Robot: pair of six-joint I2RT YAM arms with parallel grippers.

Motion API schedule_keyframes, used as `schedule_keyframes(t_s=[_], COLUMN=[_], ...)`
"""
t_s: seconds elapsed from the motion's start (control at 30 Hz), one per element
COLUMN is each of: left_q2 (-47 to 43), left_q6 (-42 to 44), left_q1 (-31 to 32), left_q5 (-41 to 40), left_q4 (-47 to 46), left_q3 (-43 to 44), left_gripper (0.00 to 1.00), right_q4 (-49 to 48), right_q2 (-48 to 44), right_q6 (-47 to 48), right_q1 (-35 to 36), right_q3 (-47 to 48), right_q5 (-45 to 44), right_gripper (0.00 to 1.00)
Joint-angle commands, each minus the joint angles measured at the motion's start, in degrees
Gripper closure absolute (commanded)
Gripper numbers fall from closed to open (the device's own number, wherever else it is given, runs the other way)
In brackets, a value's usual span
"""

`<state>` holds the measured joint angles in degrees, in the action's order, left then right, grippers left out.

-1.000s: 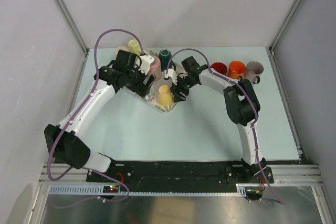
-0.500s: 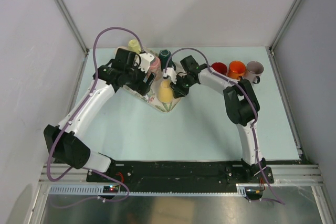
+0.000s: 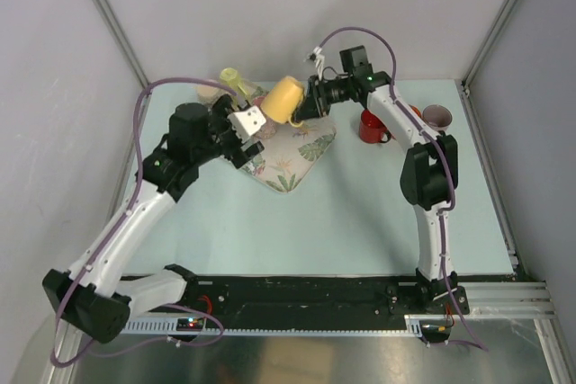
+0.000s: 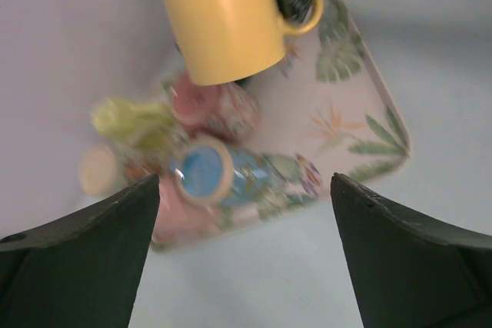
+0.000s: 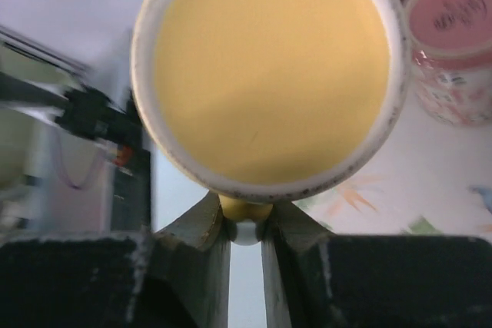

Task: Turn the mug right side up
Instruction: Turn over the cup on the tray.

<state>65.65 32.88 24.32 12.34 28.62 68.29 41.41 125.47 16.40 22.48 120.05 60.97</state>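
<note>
The yellow mug hangs in the air over the back of the floral tray, tilted on its side. My right gripper is shut on its handle. In the right wrist view the mug's round face fills the frame and the handle sits pinched between my fingers, at the gripper. My left gripper is open and empty at the tray's left edge. In the left wrist view it sits low, with the yellow mug above the tray.
On the tray's left part are a pink mug, a mug with a blue inside and a yellow-green cup. A red mug and a grey mug stand at the back right.
My right gripper has lifted the yellow mug off the tray, up and toward the back, and tipped it. My left arm has risen a little, still at the tray's left edge.
</note>
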Motion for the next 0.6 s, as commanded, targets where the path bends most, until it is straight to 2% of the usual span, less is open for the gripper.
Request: schedule_keyframes(t_s=[0.0, 0.03, 0.1, 0.13, 0.23, 0.47, 0.57], left_q2=[-4.79, -5.47, -5.69, -5.13, -2.78, 4.61, 8.86], left_q6=[14.89, 16.71, 22.05, 24.47, 29.05, 34.9, 37.59], left_q1=[3.15, 3.61, 4.57, 4.94, 5.36, 5.34, 5.2], left_q5=[0.35, 0.11, 0.05, -0.04, -0.34, -1.02, -0.9], left_q4=[-24.18, -29.08, -38.08, -40.73, -45.05, -55.73, -61.75], left_q3=[-7.49, -9.59, -12.97, -13.82, -14.15, -14.07, -14.24], left_gripper=[0.02, 0.01, 0.01, 0.0, 0.0, 0.01, 0.05], right_q4=[-45.3, -49.07, -55.52, -60.55, -67.79, -69.43, -69.26], right_q2=[0.34, 0.89, 1.02, 0.88, -0.2, -0.45, -0.7], right_q6=[-52.68, -58.1, -62.91, -67.78, -74.15, -76.32, -76.96], right_q1=[-2.79, -2.7, -2.22, -1.94, -0.85, -0.89, -0.72], right_q3=[-3.95, -3.99, -5.71, -6.9, -10.24, -10.71, -11.22], right_q5=[20.89, 23.2, 26.91, 28.19, 31.52, 34.22, 35.04], right_gripper=[1.0, 1.0, 1.0, 1.0, 1.0, 1.0, 1.0])
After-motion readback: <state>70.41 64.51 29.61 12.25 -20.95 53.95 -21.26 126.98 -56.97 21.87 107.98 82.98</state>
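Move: The yellow mug, held up by its handle in the right gripper, lies about 10 cm ahead of the open left hand, 10 cm to its right and some 3 cm lower. Down on the tray stand the pink mug, about 16 cm ahead, 7 cm right and 23 cm below the left hand, and the blue mug, some 13 cm ahead, 1 cm right and 24 cm below. From the right hand, the yellow mug's middle is roughly 5 cm left, 2 cm ahead and 4 cm up. Bring the left gripper up, forward and to the right towards the yellow mug, about 10 cm in all, swinging its fingers up some 45 degrees and keeping them wide open. Meanwhile keep the right fingers closed on the mug's handle, lift about 7 cm, easing slightly back towards the end, and roll the wrist some 35 degrees so its fingers come nearly level, pointing left. ##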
